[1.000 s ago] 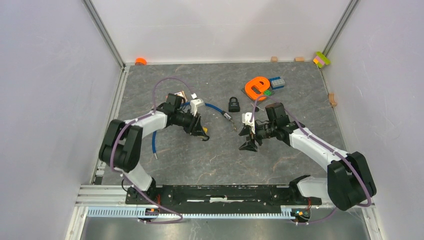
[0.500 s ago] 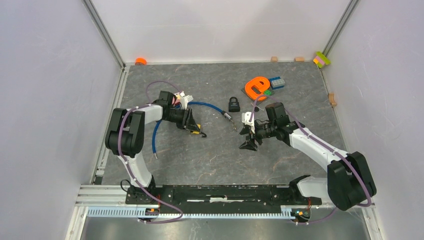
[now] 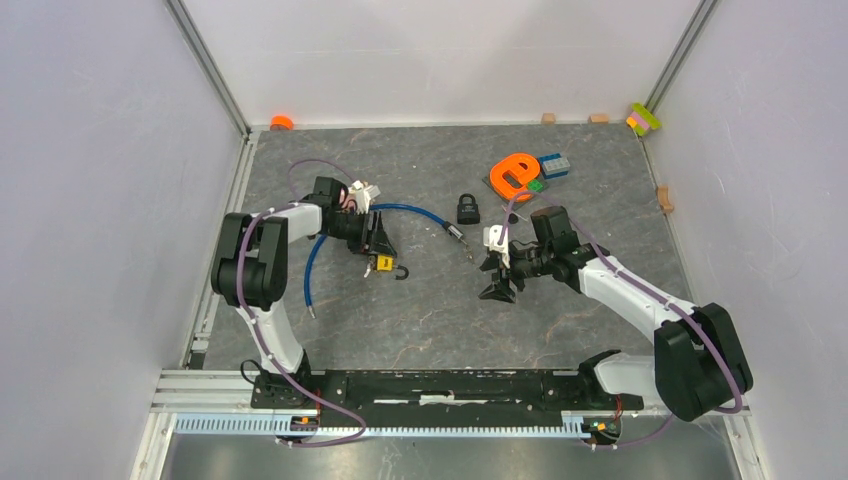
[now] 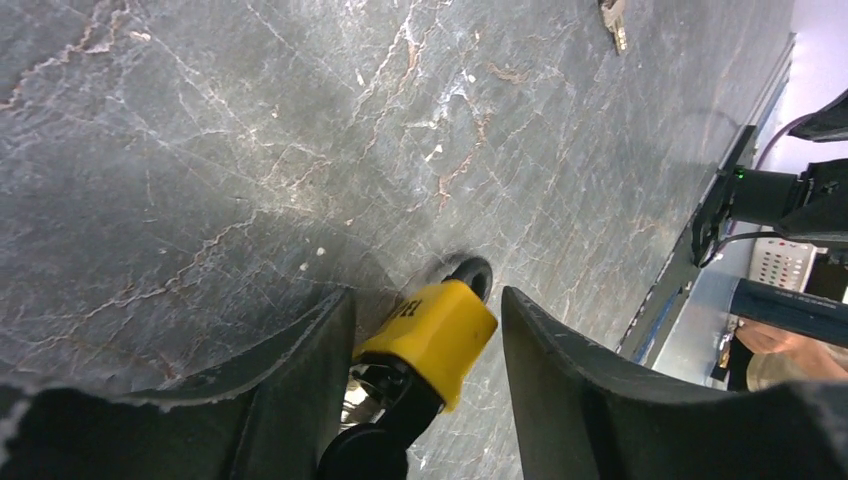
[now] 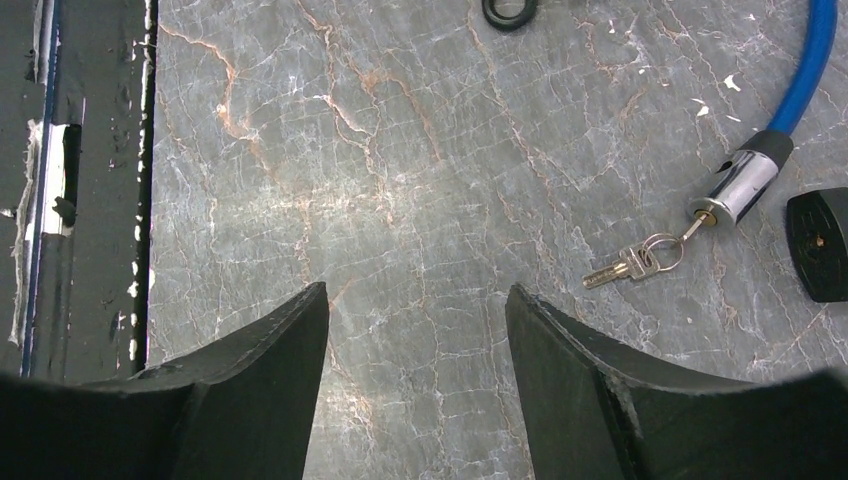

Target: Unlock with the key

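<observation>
A yellow padlock (image 4: 440, 330) with a black shackle (image 4: 473, 272) lies on the grey table between my left gripper's fingers. A black-headed key (image 4: 375, 450) sticks out of its lower end. My left gripper (image 4: 428, 300) is open, with a gap showing beside the right finger. From above, the left gripper (image 3: 377, 250) sits over the padlock (image 3: 383, 263). My right gripper (image 3: 497, 278) hangs open over bare table. Loose keys on a ring (image 5: 632, 262) lie by the chrome end (image 5: 742, 185) of a blue cable lock.
A black padlock (image 3: 468, 209) stands behind the blue cable (image 3: 405, 211). An orange part (image 3: 513, 174) and a blue brick (image 3: 555, 165) lie at the back right. Small blocks (image 3: 644, 118) line the rear wall. The yellow padlock's black shackle (image 5: 509, 10) lies on the table. The black front rail (image 5: 90, 180) is near.
My left gripper has swung left and lower with the yellow padlock, and its jaws have widened off it. The right arm has stayed still.
</observation>
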Controlling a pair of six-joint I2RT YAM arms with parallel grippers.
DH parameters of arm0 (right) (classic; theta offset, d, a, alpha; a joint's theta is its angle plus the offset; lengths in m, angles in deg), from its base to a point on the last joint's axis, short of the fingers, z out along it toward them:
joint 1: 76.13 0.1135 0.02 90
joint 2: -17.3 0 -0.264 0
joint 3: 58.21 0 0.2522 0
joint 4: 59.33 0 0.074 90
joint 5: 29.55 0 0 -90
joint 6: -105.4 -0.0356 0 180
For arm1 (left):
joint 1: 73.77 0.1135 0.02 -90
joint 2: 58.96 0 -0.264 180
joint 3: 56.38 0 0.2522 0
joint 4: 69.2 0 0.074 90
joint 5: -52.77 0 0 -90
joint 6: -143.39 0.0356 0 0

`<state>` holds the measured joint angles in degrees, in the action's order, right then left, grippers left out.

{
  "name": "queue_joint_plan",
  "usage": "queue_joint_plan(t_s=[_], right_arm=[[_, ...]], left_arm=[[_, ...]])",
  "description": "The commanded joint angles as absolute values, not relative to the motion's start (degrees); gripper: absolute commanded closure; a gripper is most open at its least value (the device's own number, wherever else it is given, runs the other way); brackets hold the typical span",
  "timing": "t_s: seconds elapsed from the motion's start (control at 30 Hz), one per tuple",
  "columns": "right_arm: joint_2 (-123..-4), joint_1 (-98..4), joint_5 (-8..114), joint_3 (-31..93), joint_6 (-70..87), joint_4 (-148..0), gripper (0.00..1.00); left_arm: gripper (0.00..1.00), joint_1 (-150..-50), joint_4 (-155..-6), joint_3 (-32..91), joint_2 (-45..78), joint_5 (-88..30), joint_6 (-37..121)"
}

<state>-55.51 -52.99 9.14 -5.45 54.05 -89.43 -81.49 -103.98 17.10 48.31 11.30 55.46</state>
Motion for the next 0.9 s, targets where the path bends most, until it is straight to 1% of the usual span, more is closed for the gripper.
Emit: queue_joint_plan(t_s=[0.0, 0.13, 0.37, 0.43, 0.5, 0.53, 0.6, 0.7, 0.87], right_arm=[[-54.4, -53.13, 9.74, -5.89, 54.19, -87.89, 0.3], [-52.61, -53.22, 13.14, -6.6, 52.47, -85.47, 0.28], [-49.07, -53.28, 26.83, -6.45, 48.71, -78.35, 0.18], [-49.25, -53.55, 31.87, -5.85, 48.7, -76.79, 0.11], [-50.09, -53.97, 36.13, -5.12, 48.04, -74.78, 0.04], [-50.61, -54.4, 38.02, -4.84, 47.36, -73.79, 0.02], [-51.95, -55.45, 41.42, -4.12, 45.95, -71.2, 0.02], [-54.91, -56.75, 45.41, -2.67, 42.61, -68.8, 0.02], [-60.31, -57.67, 50.18, 0.71, 37.41, -66.4, 0.02]], left_arm=[[0.34, -80.44, -105.61, 18.8, 47.89, 6.25, 56.08], [0.29, -79.84, -105.99, 19.15, 45.04, 1.35, 58.08], [0.21, -79.9, -103.01, 19.05, 36.39, -9.37, 62.77], [0.18, -79.85, -100.78, 18.02, 33.44, -11.34, 63.22], [0.12, -79.83, -98.49, 16.51, 30.32, -11.8, 63.29], [0.09, -79.83, -97.16, 15.53, 28.3, -12.06, 62.98], [0.0, -79.83, -94.57, 13.57, 24.99, -12.48, 62.13], [0.0, -79.74, -91.63, 10.82, 20.42, -13.46, 60.31], [0.0, -79.74, -92.29, 9.45, 15.43, -16.32, 58.68]])
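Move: Between the left fingers, which are already partly open, the yellow padlock sits about 2 cm below and 1 cm back of the hand point. From there the card box lies roughly 14 cm ahead and 9 cm left, the cable lock's keys about 2 cm ahead and 20 cm right. The black-headed key is some 18 cm ahead and 8 cm right of the right hand, with the black padlock about 20 cm ahead and 3 cm left and the yellow padlock 6 cm ahead, 24 cm left. Opening wide off the yellow padlock, the left hand eases forward and left close to the table, then climbs about 12 cm while still drifting left, its fingers swinging from rightward to more forward. The empty right hand, after barely moving at first, travels some 13 cm forward and 7 cm right towards the black-headed key, turning clockwise and opening fully. ##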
